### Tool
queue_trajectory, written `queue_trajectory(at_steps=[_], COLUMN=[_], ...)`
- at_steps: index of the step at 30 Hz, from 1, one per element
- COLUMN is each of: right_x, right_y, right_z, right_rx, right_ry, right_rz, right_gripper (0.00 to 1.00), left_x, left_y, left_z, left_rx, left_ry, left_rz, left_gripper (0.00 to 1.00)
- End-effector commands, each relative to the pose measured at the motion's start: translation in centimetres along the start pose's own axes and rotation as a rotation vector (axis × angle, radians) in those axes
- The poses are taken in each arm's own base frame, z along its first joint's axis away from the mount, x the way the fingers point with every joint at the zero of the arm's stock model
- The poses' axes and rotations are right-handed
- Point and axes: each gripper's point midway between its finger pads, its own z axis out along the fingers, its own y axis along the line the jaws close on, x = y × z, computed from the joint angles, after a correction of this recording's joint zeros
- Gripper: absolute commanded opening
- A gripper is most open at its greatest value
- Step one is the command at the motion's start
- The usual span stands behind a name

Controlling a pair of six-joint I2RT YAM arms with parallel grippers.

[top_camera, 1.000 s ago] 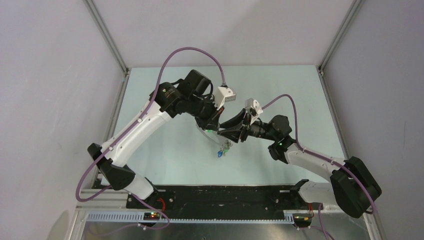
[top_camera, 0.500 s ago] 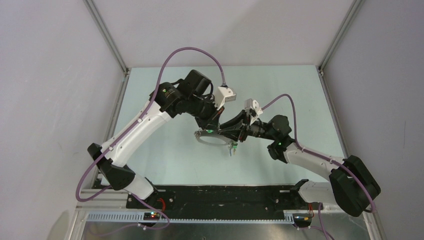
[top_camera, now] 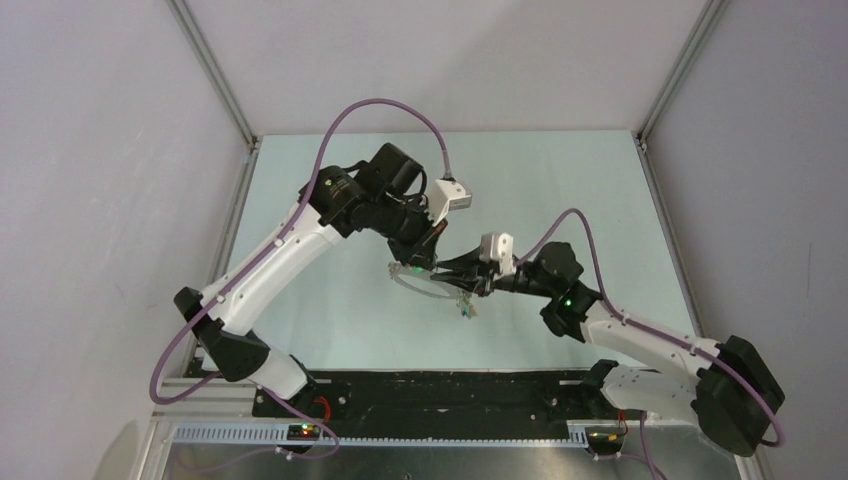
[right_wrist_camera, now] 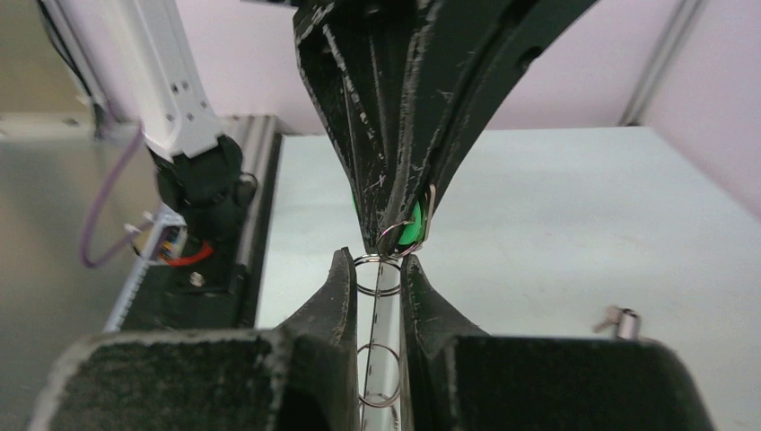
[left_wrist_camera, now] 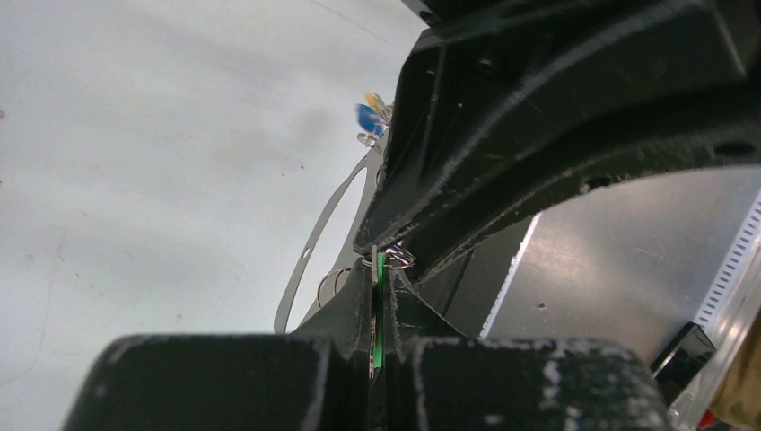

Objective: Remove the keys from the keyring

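Note:
The keyring (top_camera: 424,289), a thin grey hoop, hangs tilted between the two grippers above the table's middle. My left gripper (top_camera: 414,262) is shut on the hoop's edge together with a green key head (left_wrist_camera: 380,269). My right gripper (right_wrist_camera: 378,262) meets it tip to tip, its fingers (right_wrist_camera: 339,287) pressed from both sides against the small silvery rings (right_wrist_camera: 378,274) along the keyring (right_wrist_camera: 385,310). Keys (top_camera: 466,311) dangle below the right gripper (top_camera: 463,287). Blue and yellow key heads (left_wrist_camera: 369,113) show at the hoop's far end (left_wrist_camera: 314,244).
One loose key (right_wrist_camera: 619,318) lies on the pale table (right_wrist_camera: 556,233) to the right of my right gripper. A black rail (top_camera: 430,392) with both arm bases runs along the near edge. Aluminium posts (top_camera: 215,75) frame the back corners.
The right arm has shifted toward the near side, and its jaws have narrowed onto the rings. The hoop has swung up flatter, and the hanging keys have moved right.

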Motion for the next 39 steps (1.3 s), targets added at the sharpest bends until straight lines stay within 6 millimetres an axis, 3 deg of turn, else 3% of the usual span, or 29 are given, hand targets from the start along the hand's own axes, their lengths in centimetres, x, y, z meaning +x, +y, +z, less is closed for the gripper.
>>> queue_trajectory(at_steps=[1,3,10,11,12,13,14,19,20,24,28,34,39], right_x=[-0.2,-0.2,0.9,1.2,1.1,1.3,1.1,-0.1,-0.3,-0.7,0.6,4.7,6.5], right_y=[2.1,2.4,3.3,2.8,2.8,2.8,2.5,1.5,2.1,0.9,-0.5,-2.3,-4.8], right_z=[0.2,0.1,0.4,0.2,0.4,0.3,0.3,-0.5,-0.5,-1.3,-2.4,-4.2,-6.7], right_rx=[-0.013,0.005,0.065,0.101,0.113,0.127,0.143,0.149,0.122,0.126,0.154,0.314,0.505], right_ry=[0.030,0.041,0.136,0.163,0.153,0.155,0.139,0.041,0.018,-0.011,0.023,0.165,0.193], right_rz=[-0.338,-0.474,-0.705,-0.737,-0.745,-0.728,-0.712,-0.443,-0.363,-0.224,-0.073,0.154,0.319], right_gripper=[0.00,0.00,0.00,0.05,0.26,0.37,0.54,0.79,0.80,0.80,0.78,0.78,0.77], left_x=[-2.8,-2.9,-3.0,-3.0,-3.0,-3.1,-3.1,-3.2,-3.1,-3.0,-2.4,-0.2,-1.3], left_y=[0.2,0.4,0.7,0.7,0.6,0.6,0.6,0.3,0.3,0.4,1.5,6.4,12.3], left_z=[-1.7,-1.7,-1.4,-1.4,-1.3,-1.4,-1.4,-1.8,-1.8,-1.7,-0.8,3.3,5.7], left_rx=[-0.047,-0.054,-0.054,-0.050,-0.048,-0.044,-0.042,-0.036,-0.036,-0.036,-0.068,-0.164,-0.249], left_ry=[-0.124,-0.124,-0.118,-0.120,-0.119,-0.122,-0.124,-0.133,-0.133,-0.128,-0.092,-0.022,-0.151], left_rz=[0.034,0.018,-0.004,-0.004,-0.003,0.002,0.006,0.036,0.040,0.042,0.021,-0.155,-0.304], left_gripper=[0.00,0.00,0.00,0.00,0.00,0.00,0.00,0.00,0.00,0.00,0.00,0.00,0.00])
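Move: My left hand already grips the green key. From it, the middle of the keyring hangs about 2 cm back, 1 cm right and 6 cm below. From my right hand, which already pinches the keyring by a ring, that middle is about 2 cm back, 1 cm left and 4 cm below; the green key is level ahead-wise, 3 cm left and 2 cm above. The blue-tag keys dangle 4 cm right, 1 cm back and 7 cm below the right hand. From my left hand, the loose key pile lies some 35 cm ahead, 5 cm left and 25 cm below. I roll my right hand about 35 degrees, its forward side rising, and draw back 2 cm with the keyring, my left hand following while it keeps the green key. My right fingers then open wide and let go of the keyring, dip, and leave forward, right and down. My left returns forward and, fingers still shut, sets off about 5 cm forward and down towards the key pile. ##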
